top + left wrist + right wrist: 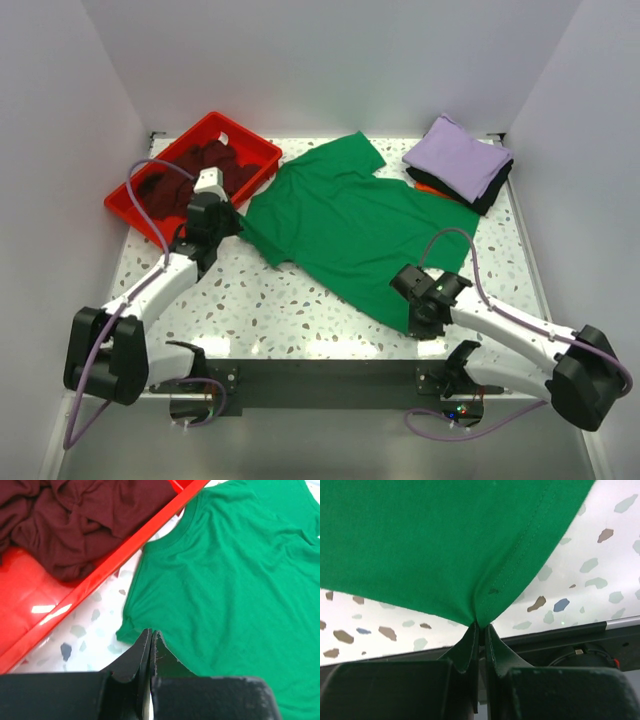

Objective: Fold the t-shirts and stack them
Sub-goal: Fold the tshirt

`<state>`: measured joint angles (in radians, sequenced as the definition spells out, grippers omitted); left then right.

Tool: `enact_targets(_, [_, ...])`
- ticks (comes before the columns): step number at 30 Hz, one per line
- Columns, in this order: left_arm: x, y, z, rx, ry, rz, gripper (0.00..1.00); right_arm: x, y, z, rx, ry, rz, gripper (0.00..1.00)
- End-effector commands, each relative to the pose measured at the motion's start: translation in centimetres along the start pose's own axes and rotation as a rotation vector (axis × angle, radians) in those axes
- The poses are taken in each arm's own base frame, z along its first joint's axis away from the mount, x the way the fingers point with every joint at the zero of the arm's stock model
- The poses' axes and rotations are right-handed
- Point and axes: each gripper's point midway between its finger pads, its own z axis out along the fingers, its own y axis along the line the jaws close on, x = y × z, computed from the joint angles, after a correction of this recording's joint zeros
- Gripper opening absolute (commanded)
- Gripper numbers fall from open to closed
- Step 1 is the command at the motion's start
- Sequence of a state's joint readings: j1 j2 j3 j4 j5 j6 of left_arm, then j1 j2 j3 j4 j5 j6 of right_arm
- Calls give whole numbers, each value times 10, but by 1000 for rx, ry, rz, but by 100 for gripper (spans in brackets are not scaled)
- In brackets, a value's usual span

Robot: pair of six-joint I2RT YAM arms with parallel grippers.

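Note:
A bright green t-shirt [350, 225] lies spread flat across the middle of the table. My right gripper [420, 318] is at its near hem corner and is shut on it; in the right wrist view the green cloth [430, 545] tents up from the pinched tips [482, 625]. My left gripper [227, 217] is shut at the left sleeve's hem [131, 625]; its tips [151, 632] hold the green cloth up off the table. A dark maroon t-shirt [195, 165] lies crumpled in the tray. A lavender t-shirt [458, 155] tops a folded stack, over a black one [492, 190] and an orange sliver [430, 188].
The red plastic tray [243, 133] stands at the back left, its long rim [100, 580] close beside the green shirt's collar. The speckled tabletop [270, 300] ends in a black bar [330, 378] at the near edge. White walls enclose the left, back and right sides.

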<state>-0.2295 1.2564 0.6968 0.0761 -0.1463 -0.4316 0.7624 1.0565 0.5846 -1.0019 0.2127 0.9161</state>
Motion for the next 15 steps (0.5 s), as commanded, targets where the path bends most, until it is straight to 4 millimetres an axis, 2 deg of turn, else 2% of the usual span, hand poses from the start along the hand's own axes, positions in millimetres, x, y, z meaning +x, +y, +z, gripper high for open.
enact_targets(1, [3, 7, -13, -22, -11, -40, 0, 6, -1, -18, -30, 33, -57, 0])
enact_targets(9, [24, 10, -43, -24, -4, -73, 0, 15, 3, -25, -65, 41, -107, 0])
enact_targets(13, [27, 7, -54, -11, -16, -77, 0, 17, 3, -27, -57, 35, -119, 0])
enact_targets(15, [23, 7, -56, -4, -33, -84, 0, 12, 3, -29, -58, 5, -115, 0])
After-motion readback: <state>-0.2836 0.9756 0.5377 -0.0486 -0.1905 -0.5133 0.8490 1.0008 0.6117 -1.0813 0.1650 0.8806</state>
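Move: The left gripper already holds the green t-shirt's near sleeve end; the table's front edge lies about 28 cm back and 13 cm below. From this hand the collar is some 10 cm ahead, 5 cm right and 12 cm down, the red box's middle about 14 cm ahead, 9 cm left and 8 cm down. The right gripper already holds the near hem corner, with the front edge roughly 2 cm back and 3 cm below it. Draw the left gripper straight back about 6 cm at nearly the same height, away from the red box and towards the table's front edge, keeping the sleeve end pinched. Meanwhile keep the hem corner shut in the right gripper, lift it slightly, ease it back some 2 cm to the front edge and turn it a few degrees counter-clockwise. ##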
